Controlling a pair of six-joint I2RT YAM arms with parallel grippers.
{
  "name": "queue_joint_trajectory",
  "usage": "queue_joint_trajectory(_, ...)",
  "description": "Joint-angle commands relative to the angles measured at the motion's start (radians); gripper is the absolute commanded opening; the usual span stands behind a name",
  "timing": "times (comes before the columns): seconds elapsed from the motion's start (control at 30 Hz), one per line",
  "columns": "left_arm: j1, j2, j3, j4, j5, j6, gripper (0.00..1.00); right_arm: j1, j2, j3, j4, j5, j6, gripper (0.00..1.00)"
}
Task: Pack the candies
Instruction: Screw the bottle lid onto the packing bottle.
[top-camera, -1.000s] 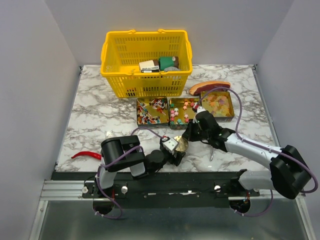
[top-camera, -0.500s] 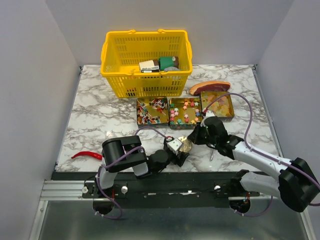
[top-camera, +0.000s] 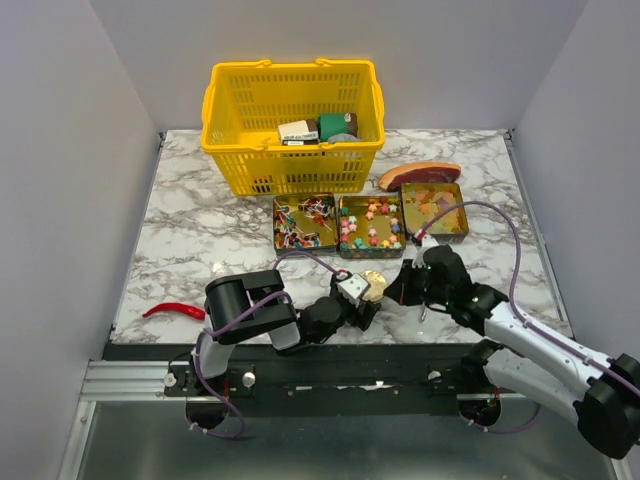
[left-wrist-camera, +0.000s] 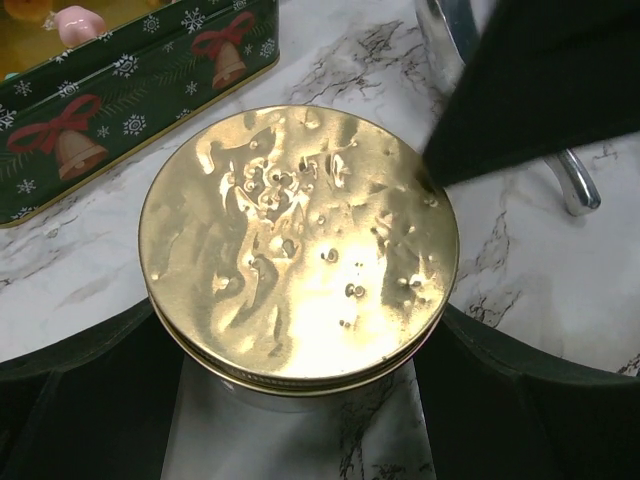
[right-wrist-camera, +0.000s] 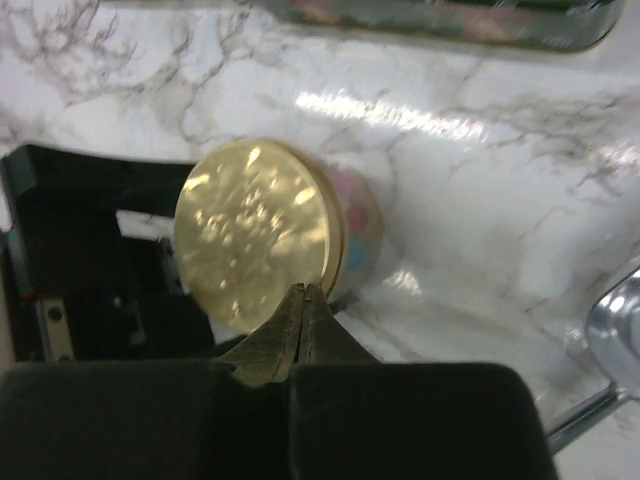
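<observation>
A glass jar with a gold lid (left-wrist-camera: 300, 240) stands upright on the marble near the table's front edge, and my left gripper (top-camera: 366, 297) is closed round its body with its jaws wide. Pink and blue candies (right-wrist-camera: 355, 235) show through the glass. My right gripper (right-wrist-camera: 303, 292) is shut with nothing between its fingers, its tip at the lid's rim (top-camera: 384, 287). More candies fill three open tins: wrapped ones (top-camera: 305, 222), chunky ones (top-camera: 370, 225) and yellow-orange gummies (top-camera: 434, 198).
A yellow basket (top-camera: 293, 125) holding boxes stands at the back. A red-brown meat slab (top-camera: 418, 174) lies behind the tins. A metal spoon (top-camera: 424, 310) rests right of the jar, and a red chili (top-camera: 172, 311) lies at the front left.
My right gripper has moved across the jar's lid to the front right and closed its jaws. The left gripper with the jar has shifted slightly right.
</observation>
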Motion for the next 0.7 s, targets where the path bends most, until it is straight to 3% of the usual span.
queue_joint_trajectory(0.0,0.018,0.066,-0.014,-0.206,-0.014,0.004,0.54,0.027,-0.107,0.011,-0.182,-0.177,0.036,0.01)
queue_joint_trajectory(0.07,0.018,0.058,-0.034,-0.17,-0.002,0.005,0.54,0.025,-0.174,0.069,-0.239,-0.104,0.037,0.01)
queue_joint_trajectory(0.17,0.018,0.052,-0.048,-0.152,0.009,0.01,0.54,0.025,-0.2,0.131,-0.308,0.037,0.04,0.21)
queue_joint_trajectory(0.2,0.018,0.054,-0.048,-0.153,0.009,0.012,0.54,0.025,-0.197,0.161,-0.317,0.068,0.039,0.33)
queue_joint_trajectory(0.3,0.018,0.052,-0.05,-0.153,0.01,0.016,0.54,0.025,-0.149,0.2,-0.315,0.153,0.027,0.49)
queue_joint_trajectory(0.47,0.017,0.057,-0.051,-0.152,0.01,0.018,0.54,0.011,-0.007,0.22,-0.221,0.154,-0.022,0.52)
queue_joint_trajectory(0.67,0.017,0.061,-0.051,-0.15,0.018,0.013,0.55,-0.036,0.176,0.226,-0.097,0.044,-0.059,0.47)
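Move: The lid sits on the upright bottle, its middle about 4 cm to the right hand's left, 2 cm ahead and 1 cm lower; the shut right fingers are at its right rim. The tray of star candies is some 15 cm ahead of this hand and 4 cm left, the scoop about 9 cm to its right and level with it, both roughly 7 cm below. The left hand grips the bottle, with the lid straight above, about 5 cm up. Back about 3 cm, the right hand comes free of the lid's right rim, then lifts to some 7 cm above its starting height while reaching forward beside the lid. The fingers part to about half open on the way up, and it then sinks about 5 cm, still travelling forward. The left hand keeps its grip on the bottle. ##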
